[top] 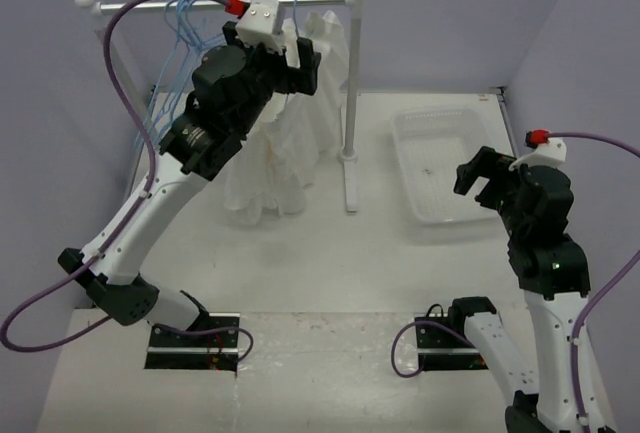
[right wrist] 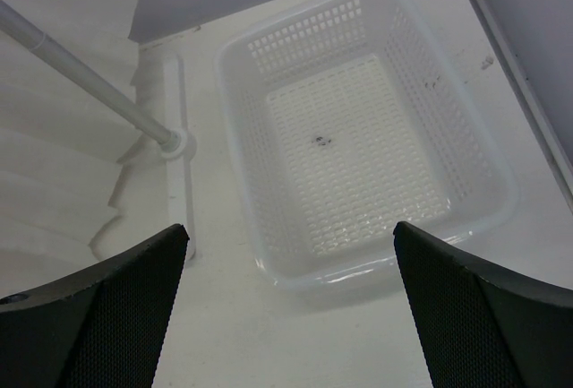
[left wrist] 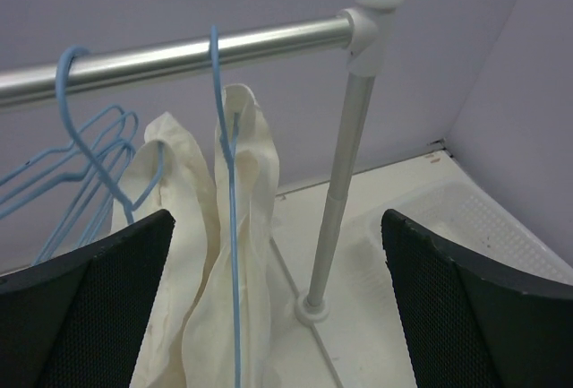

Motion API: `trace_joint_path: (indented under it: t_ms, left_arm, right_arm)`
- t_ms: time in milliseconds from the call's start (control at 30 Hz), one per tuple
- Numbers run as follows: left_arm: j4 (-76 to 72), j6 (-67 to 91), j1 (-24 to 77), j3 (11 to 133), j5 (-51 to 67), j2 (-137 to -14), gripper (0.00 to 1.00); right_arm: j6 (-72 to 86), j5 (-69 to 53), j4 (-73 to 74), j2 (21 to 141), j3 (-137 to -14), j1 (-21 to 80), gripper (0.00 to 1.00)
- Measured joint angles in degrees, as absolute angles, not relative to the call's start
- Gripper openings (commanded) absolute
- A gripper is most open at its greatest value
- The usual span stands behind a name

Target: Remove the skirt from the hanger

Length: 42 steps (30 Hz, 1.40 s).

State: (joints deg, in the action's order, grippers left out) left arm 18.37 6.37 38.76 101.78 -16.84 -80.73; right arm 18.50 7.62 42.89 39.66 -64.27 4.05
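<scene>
The skirt [top: 324, 73] is ruffled white cloth hanging from the rail beside the rack's right post; its pleats fill the left of the right wrist view [right wrist: 54, 155]. In the left wrist view it drapes [left wrist: 255, 227] over a blue hanger [left wrist: 234, 320] hooked on the rail. My left gripper [top: 305, 65] is raised to the rail, open, its jaws [left wrist: 277, 254] wide apart in front of the cloth and touching nothing. My right gripper [top: 480, 178] hovers open and empty [right wrist: 291, 245] over the near edge of the basket.
A second white garment [left wrist: 175, 182] hangs left of the skirt and reaches lower [top: 262, 188]. Several empty blue hangers [top: 185, 43] crowd the rail's left end. The rack post [top: 350, 103] stands between the garments and the clear plastic basket [top: 400, 153].
</scene>
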Motion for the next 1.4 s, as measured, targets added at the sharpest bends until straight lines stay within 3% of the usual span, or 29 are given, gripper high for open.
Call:
trace_joint_path:
  t_ms: [300, 933, 1067, 1167, 1200, 1400]
  left_arm:
    - [15.1, 4.6, 35.8, 111.8, -18.6, -94.8, 1.00]
    - [13.0, 3.9, 31.6, 116.9, -20.8, -102.5, 0.91]
    - [13.0, 4.0, 30.9, 116.9, -20.8, -103.3, 0.80]
    - [12.9, 4.4, 30.8, 116.9, -20.1, -103.3, 0.58]
    - [12.9, 4.5, 30.8, 116.9, -19.9, -103.3, 0.54]
    - [12.7, 4.9, 30.8, 116.6, -19.0, -103.3, 0.49]
  right_arm:
    - [17.9, 6.7, 42.2, 37.9, -63.7, 4.1, 0.99]
    - [16.8, 8.7, 42.0, 36.8, -62.5, 4.1, 0.99]
    - [16.5, 9.6, 42.0, 36.3, -62.4, 4.1, 0.99]
    - [16.4, 9.7, 42.0, 36.2, -62.3, 4.1, 0.99]
    - [16.4, 9.7, 42.0, 36.2, -62.3, 4.1, 0.99]
    - [16.4, 10.3, 42.0, 36.2, -62.3, 4.1, 0.99]
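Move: The neck of the skirt's hanger, just under the rod, is about 14 cm ahead of the left gripper, 1 cm to its right and 3 cm lower. The next hanger's hook is on the rod about 9 cm to the left of that neck. The rod's right end knob is some 12 cm right of the gripper, 14 cm ahead and slightly above it. The skirt's middle hangs roughly 20 cm below the gripper, 16 cm ahead. From the right gripper, the neck is around 26 cm ahead, 34 cm left and 13 cm higher. Bring the left gripper forward about 13 cm to the neck of the skirt's hanger, sinking some 4 cm to get the fingertips just under the rod. Swing slightly right at first, then back left, turning the hand about 10 degrees counter-clockwise. Keep the fingers nearly wide open on the way in, then, once there, close them to about half with the neck between them, close by the right finger. ##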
